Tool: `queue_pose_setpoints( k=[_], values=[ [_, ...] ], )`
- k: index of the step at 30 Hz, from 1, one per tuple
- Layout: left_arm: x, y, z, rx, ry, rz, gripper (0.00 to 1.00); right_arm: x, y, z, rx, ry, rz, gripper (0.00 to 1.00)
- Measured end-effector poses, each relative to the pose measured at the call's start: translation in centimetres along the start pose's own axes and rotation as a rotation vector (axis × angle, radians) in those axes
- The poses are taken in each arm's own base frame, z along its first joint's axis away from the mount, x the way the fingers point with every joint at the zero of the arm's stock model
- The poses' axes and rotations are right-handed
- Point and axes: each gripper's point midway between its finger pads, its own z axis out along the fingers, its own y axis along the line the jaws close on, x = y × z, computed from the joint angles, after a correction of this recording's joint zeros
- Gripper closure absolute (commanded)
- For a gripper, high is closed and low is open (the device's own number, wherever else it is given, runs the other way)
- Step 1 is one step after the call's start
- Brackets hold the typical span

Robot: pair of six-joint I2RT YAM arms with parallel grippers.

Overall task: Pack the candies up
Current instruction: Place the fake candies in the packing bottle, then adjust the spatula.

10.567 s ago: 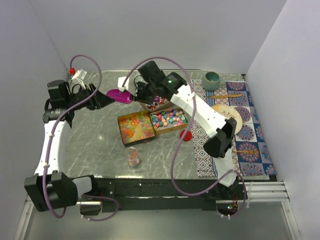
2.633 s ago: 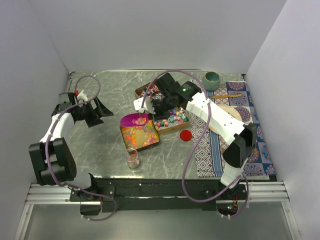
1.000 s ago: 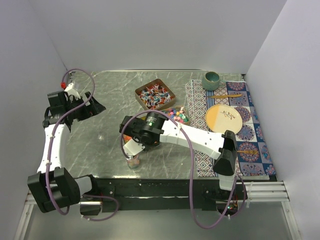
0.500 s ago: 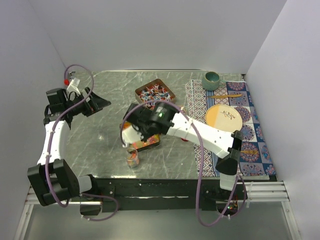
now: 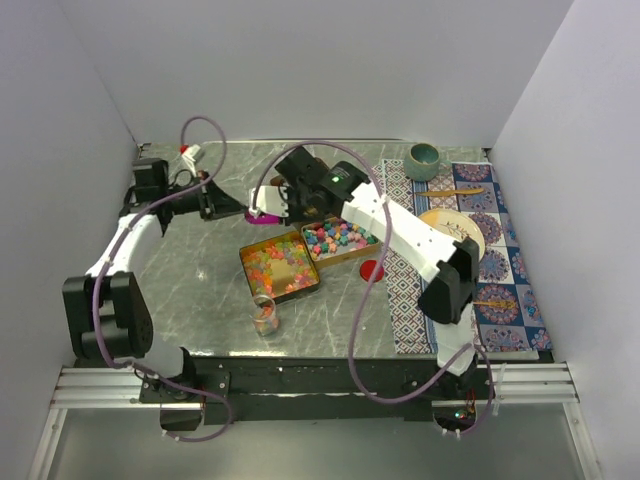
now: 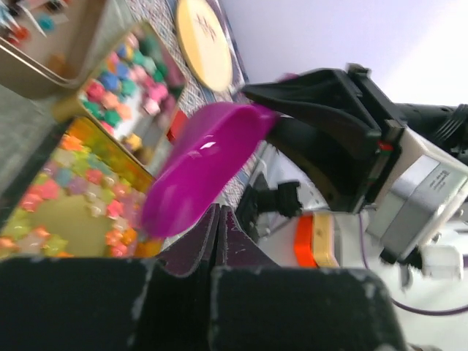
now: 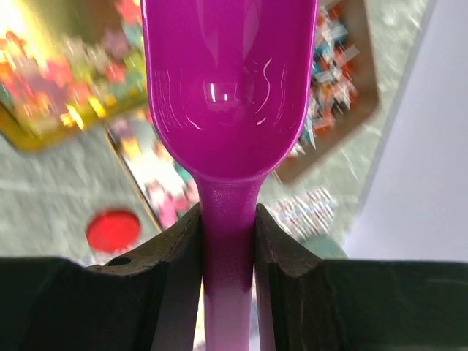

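The candies lie in open tins: orange-yellow jelly bits (image 5: 280, 266) (image 6: 69, 194), pastel balls (image 5: 340, 238) (image 6: 131, 80) and wrapped pieces (image 7: 333, 44) behind them. A small glass jar (image 5: 265, 313) near the front edge holds some mixed candies. My right gripper (image 5: 277, 205) (image 7: 228, 219) is shut on the handle of a purple scoop (image 5: 262, 217) (image 7: 227, 88), whose bowl is empty, above the back left of the tins. My left gripper (image 5: 238, 209) (image 6: 218, 212) is shut with nothing between its fingers, its tips right under the scoop (image 6: 205, 168).
A flat red lid (image 5: 372, 269) (image 7: 113, 230) lies right of the tins. A patterned placemat (image 5: 505, 270) on the right carries a round plate (image 5: 455, 235), a green bowl (image 5: 424, 156) and wooden spoons. The walls stand close on three sides.
My right arm has lowered the scoop a little and moved it above the tins. My left gripper has swung right to the scoop and gone from open to shut.
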Motion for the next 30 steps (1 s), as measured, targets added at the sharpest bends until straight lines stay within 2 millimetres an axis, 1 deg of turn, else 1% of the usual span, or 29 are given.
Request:
queue_pose_setpoints(
  k=[1, 4, 7, 10, 11, 12, 13, 15, 16, 17, 18, 19, 20, 22, 23, 24, 26, 28, 29, 30],
  values=[
    [0.4, 0.1, 0.6, 0.007, 0.022, -0.013, 0.97, -0.3, 0.1, 1.0, -0.02, -0.018, 0.017, 1.0],
    [0.8, 0.6, 2.1, 0.02, 0.07, -0.04, 0.98, -1.3, -0.1, 2.7, -0.051, -0.063, 0.045, 1.0],
    [0.9, 1.8, 3.0, 0.005, 0.088, -0.071, 0.98, -2.3, -0.3, 2.7, -0.067, -0.127, 0.072, 1.0],
    [0.6, 3.1, 3.5, -0.014, 0.095, -0.082, 0.99, -3.4, -1.3, 1.7, -0.059, -0.212, 0.105, 1.0],
    [0.4, 3.4, 3.6, -0.022, 0.093, -0.084, 0.95, -3.6, -1.5, 1.3, -0.057, -0.235, 0.116, 1.0],
    [0.3, 3.8, 3.8, -0.027, 0.093, -0.086, 0.88, -3.7, -1.8, 0.8, -0.059, -0.261, 0.131, 1.0],
    [0.2, 3.8, 3.8, -0.019, 0.098, -0.094, 0.76, -3.6, -2.0, 0.3, -0.061, -0.275, 0.145, 1.0],
    [-0.8, 3.5, 3.9, -0.013, 0.094, -0.079, 0.67, -2.9, -2.4, 0.1, -0.061, -0.276, 0.161, 1.0],
    [-1.5, 3.2, 3.9, -0.014, 0.088, -0.057, 0.56, -2.3, -2.6, 0.2, -0.053, -0.274, 0.169, 1.0],
    [-2.4, 2.9, 4.0, -0.015, 0.081, -0.033, 0.5, -1.6, -3.0, 0.3, -0.043, -0.27, 0.174, 1.0],
    [-3.7, 2.5, 4.1, -0.019, 0.067, 0.007, 0.44, -0.9, -3.3, 0.6, -0.029, -0.265, 0.178, 1.0],
    [-5.1, 2.1, 4.1, -0.025, 0.048, 0.048, 0.31, -0.2, -3.5, 0.7, -0.019, -0.257, 0.182, 1.0],
    [-6.5, 1.8, 4.0, -0.038, 0.021, 0.091, 0.25, 1.2, -3.7, 0.9, -0.011, -0.234, 0.189, 1.0],
    [-8.8, 1.8, 3.8, -0.085, -0.043, 0.156, 0.19, 3.5, -4.5, 1.4, 0.013, -0.187, 0.211, 1.0],
    [-9.7, 2.2, 3.8, -0.117, -0.078, 0.177, 0.18, 4.7, -5.0, 1.5, 0.028, -0.163, 0.224, 1.0],
    [-10.5, 3.0, 3.9, -0.155, -0.108, 0.177, 0.15, 5.8, -5.6, 1.6, 0.043, -0.138, 0.24, 1.0],
    [-12.1, 5.4, 4.4, -0.251, -0.161, 0.161, 0.13, 7.9, -6.6, 1.5, 0.076, -0.097, 0.273, 1.0],
    [-13.0, 8.7, 5.9, -0.363, -0.19, 0.133, 0.13, 9.8, -7.4, 1.2, 0.105, -0.059, 0.308, 1.0],
    [-12.9, 10.3, 6.9, -0.407, -0.189, 0.109, 0.13, 10.7, -7.8, 1.2, 0.122, -0.039, 0.324, 1.0],
    [-12.4, 11.4, 7.9, -0.439, -0.18, 0.085, 0.14, 11.3, -8.0, 1.2, 0.132, -0.025, 0.336, 1.0]
  ],
)
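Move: The lollipop box lies roughly 21 cm ahead of the right hand, about 4 cm to its right and 20 cm below; that hand already holds the magenta scoop. From the left hand, closed beside the scoop's bowl, the box is some 22 cm ahead, 13 cm right and 21 cm below. The star-candy box is about 8 cm ahead and 11 cm right of the right hand; the gummy box is only 1 cm ahead and 3 cm left. The magenta scoop, still gripped by the right hand, first goes about 4 cm left, dipping and rising again, then swings right and forward to end some 10 cm farther out and 10 cm right, turning clockwise. The left hand dips beside the scoop with its fingers shut, then opens wide and reaches forward towards the lollipop box, rising and sinking again, fingers tilting down and turning forward. ##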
